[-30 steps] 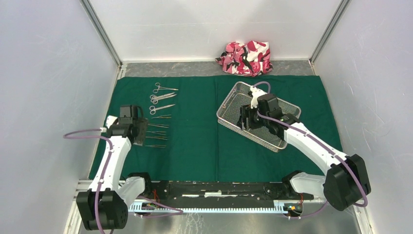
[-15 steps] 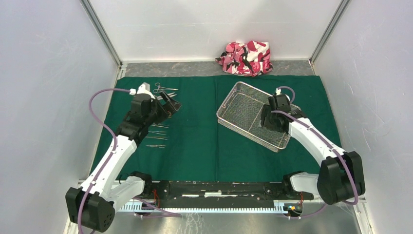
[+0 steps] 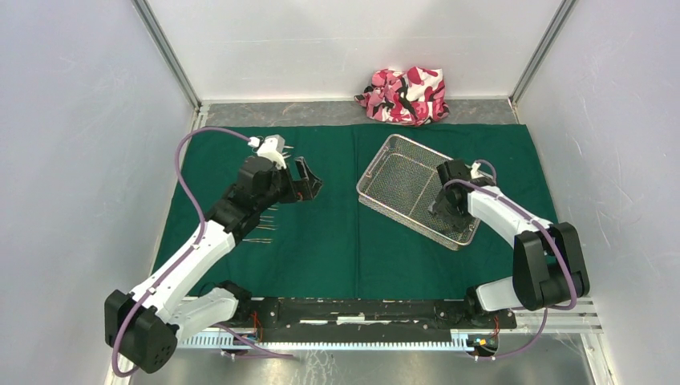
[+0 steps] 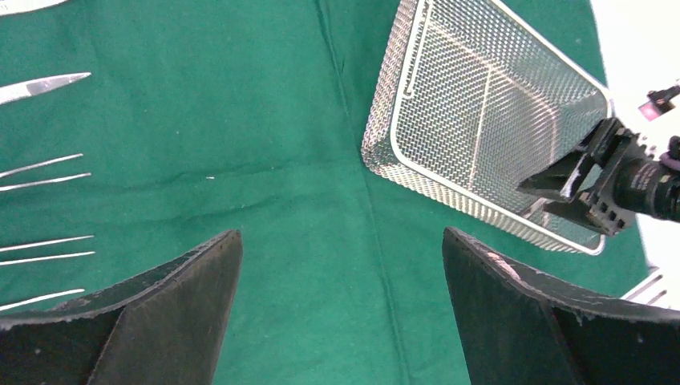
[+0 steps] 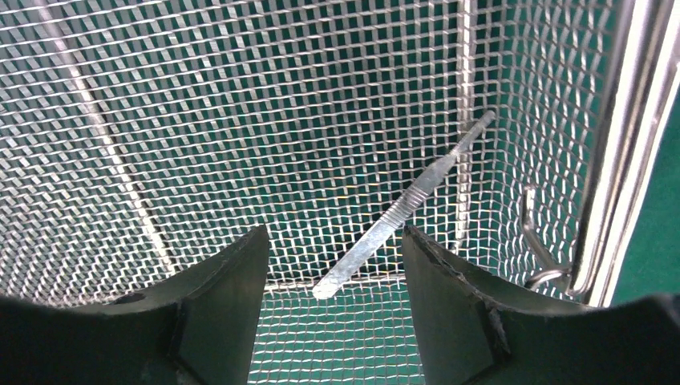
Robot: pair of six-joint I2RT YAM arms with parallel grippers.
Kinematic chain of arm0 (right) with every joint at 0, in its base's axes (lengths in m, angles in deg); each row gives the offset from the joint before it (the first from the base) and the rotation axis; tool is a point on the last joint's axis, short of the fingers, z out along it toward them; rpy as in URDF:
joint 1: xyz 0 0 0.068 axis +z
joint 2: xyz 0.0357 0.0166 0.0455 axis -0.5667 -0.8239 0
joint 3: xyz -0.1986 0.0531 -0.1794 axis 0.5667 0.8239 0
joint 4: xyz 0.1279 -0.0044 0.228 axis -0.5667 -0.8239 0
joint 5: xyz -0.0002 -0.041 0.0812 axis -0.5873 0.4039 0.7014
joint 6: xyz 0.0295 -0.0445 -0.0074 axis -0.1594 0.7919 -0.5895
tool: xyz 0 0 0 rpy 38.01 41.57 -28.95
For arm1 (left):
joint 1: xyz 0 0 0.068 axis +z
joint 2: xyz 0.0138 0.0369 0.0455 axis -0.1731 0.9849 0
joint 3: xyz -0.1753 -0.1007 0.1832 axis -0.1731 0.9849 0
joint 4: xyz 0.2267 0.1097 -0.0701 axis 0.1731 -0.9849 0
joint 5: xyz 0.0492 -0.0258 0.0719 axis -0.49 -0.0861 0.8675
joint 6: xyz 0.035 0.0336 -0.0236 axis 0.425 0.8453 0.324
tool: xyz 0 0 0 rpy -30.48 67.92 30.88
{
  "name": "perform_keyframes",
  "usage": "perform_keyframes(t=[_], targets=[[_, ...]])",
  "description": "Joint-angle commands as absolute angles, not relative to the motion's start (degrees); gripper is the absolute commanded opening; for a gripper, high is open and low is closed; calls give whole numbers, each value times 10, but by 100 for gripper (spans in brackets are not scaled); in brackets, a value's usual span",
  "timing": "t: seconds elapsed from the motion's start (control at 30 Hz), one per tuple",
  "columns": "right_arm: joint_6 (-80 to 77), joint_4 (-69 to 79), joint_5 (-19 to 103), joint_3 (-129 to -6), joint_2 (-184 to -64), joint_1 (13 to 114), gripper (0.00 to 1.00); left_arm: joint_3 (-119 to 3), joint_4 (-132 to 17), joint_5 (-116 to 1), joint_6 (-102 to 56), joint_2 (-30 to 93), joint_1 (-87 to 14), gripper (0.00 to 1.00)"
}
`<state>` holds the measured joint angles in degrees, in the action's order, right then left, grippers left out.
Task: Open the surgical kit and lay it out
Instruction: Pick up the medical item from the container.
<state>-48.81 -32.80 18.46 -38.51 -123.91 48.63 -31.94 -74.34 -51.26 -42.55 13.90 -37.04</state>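
The dark green drape lies spread flat on the table. The silver wire-mesh tray sits on its right half, turned at an angle. My right gripper is open inside the tray's near right end. In the right wrist view its jaws straddle the near end of one slim flat steel instrument lying on the mesh. My left gripper is open and empty above bare drape, left of the tray. Steel tweezers lie in a row at the left, mostly hidden by the left arm; their tips show.
The pink-white-black camouflage bundle lies on the grey table strip behind the drape. White walls with metal corner posts close in the back and both sides. The right gripper shows in the left wrist view at the tray's near right end.
My left arm has swung from the instrument row up and right towards the drape's middle. My right gripper has moved from the tray's middle to its near right end.
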Motion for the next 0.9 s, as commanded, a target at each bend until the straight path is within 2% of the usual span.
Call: perform_keyframes(t=[0.0, 0.2, 0.33, 0.4, 0.5, 0.67, 0.73, 0.87], targets=[[-568, -339, 156, -361, -1227, 480, 68, -329, -712, -462, -358, 145, -402, 100], [-590, -303, 179, -335, -1248, 471, 65, -318, -704, -446, -347, 148, -428, 100], [-606, -268, 191, -308, -1266, 463, 56, -312, -707, -429, -336, 145, -432, 100], [-614, -266, 202, -303, -1276, 459, 48, -311, -710, -425, -332, 143, -432, 100], [-618, -267, 216, -306, -1288, 456, 28, -310, -711, -422, -328, 141, -432, 100], [-627, -276, 226, -318, -1282, 456, 13, -310, -710, -425, -328, 143, -432, 100], [-626, -294, 222, -335, -1277, 455, 2, -310, -710, -425, -328, 143, -431, 100], [-613, -324, 215, -377, -1270, 456, 0, -310, -711, -426, -329, 145, -432, 100]])
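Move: Inside the container, just under the open right hand, lies the medical item, a thin scalpel handle: its middle is about 3 cm to the right, 1 cm back and 3 cm below. The container's middle is some 5 cm left and 6 cm ahead, and its right end rim about 8 cm to the right, level fore and aft and 2 cm higher. From the left hand, the item lies roughly 37 cm right, 6 cm back and 19 cm below. Sinking and drawing back about 2 cm each, with a smaller shift to its right, the right hand goes down onto the rear part of the scalpel handle while turning clockwise some 13 degrees. The fingers then shut from about two-thirds open and pinch the thin handle between their tips, before the hand eases about 1 cm forward and slightly up. ##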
